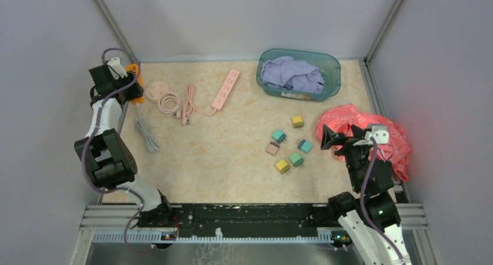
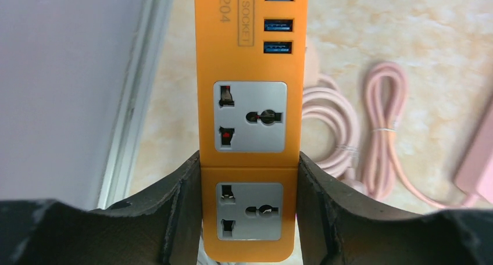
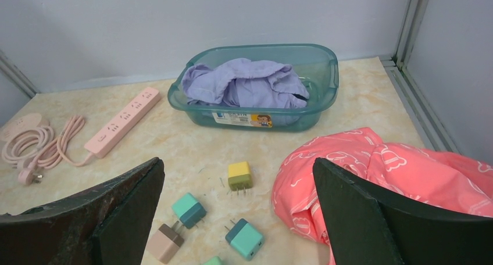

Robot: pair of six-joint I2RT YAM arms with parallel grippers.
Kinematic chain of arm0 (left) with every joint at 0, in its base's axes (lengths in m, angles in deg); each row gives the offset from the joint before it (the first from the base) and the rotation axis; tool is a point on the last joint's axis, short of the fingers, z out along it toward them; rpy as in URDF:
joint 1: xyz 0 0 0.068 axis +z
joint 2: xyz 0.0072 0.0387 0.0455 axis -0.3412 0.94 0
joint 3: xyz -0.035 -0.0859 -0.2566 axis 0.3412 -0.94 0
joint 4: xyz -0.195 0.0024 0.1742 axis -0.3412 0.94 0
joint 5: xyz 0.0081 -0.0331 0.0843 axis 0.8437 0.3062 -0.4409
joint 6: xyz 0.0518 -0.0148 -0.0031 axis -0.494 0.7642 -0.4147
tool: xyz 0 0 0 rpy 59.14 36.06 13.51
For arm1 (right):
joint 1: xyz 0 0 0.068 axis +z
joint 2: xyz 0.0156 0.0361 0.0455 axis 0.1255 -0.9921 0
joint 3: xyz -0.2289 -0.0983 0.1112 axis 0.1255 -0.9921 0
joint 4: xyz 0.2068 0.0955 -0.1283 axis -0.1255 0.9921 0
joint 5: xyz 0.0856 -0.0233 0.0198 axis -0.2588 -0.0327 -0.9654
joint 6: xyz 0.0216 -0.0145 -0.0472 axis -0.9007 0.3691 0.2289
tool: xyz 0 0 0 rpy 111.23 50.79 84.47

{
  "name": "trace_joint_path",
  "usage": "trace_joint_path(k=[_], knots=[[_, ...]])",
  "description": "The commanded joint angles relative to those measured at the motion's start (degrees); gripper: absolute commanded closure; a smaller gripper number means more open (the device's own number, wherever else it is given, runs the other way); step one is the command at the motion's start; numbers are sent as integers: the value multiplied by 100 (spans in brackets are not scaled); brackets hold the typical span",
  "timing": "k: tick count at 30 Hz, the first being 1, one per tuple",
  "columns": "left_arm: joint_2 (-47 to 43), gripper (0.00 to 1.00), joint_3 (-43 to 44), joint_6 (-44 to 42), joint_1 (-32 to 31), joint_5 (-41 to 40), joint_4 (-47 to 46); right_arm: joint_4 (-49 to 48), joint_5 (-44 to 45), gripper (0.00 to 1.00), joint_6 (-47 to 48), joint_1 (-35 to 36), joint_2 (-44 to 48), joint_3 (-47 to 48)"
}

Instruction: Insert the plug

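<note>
My left gripper [image 1: 125, 80] is shut on an orange power strip [image 1: 135, 82] at the far left of the table, by the wall. In the left wrist view both fingers press on the sides of the orange power strip [image 2: 250, 56] at its end socket, and its grey sockets and blue USB ports face the camera. Several small plugs lie at centre right: a yellow plug [image 1: 297, 121], a teal plug [image 1: 279, 136] and a pink plug [image 1: 272, 149] among them. My right gripper [image 1: 337, 140] hangs open just right of them, nothing between its fingers. The right wrist view shows the yellow plug [image 3: 239, 175] and teal plug [image 3: 188, 210] below.
A pink power strip [image 1: 225, 89] with its coiled cord [image 1: 170, 102] lies at the back. A teal basin [image 1: 332, 64] holding purple cloth stands at the back right. Pink cloth [image 1: 389, 137] is heaped under the right arm. A grey cable [image 1: 148, 138] lies at the left.
</note>
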Motion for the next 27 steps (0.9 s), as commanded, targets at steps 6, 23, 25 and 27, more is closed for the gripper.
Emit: trace_joint_path(k=[6,23,25,27], knots=[[-677,90,59,-680,-572,1787,-503,-200,-175,1,94,66,-57,65],[-1881,93,-1325,-2700,-3095,1681,-137,-199,-268,1,111,66,-63,56],[-2003,93,-1514,-2801,-3346,1674,-27,-209,-269,1,113,66,-60,57],[-2097,92,-1703,-2850,-3631,1612,59,-213,-278,1,116,66,-59,56]])
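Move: From the left gripper, which already holds the orange power strip, the open middle of the table lies about 38 cm to the right and 10 cm back, some 16 cm below. The pink power strip lies about 38 cm right and 10 cm ahead, the round pink coil 11 cm right and 4 cm ahead, and the nearest pink plug 58 cm right and 19 cm back. From the idle right gripper, that open spot is about 42 cm left, 18 cm ahead and 27 cm below. Keep the left fingers shut on the orange power strip and sweep it some 28 cm to the right across the pink cables towards the open middle of the table, rising about 6 cm, then sinking roughly half of that while drawing back in the later part. Turn the wrist clockwise by about 55 degrees as you go. ##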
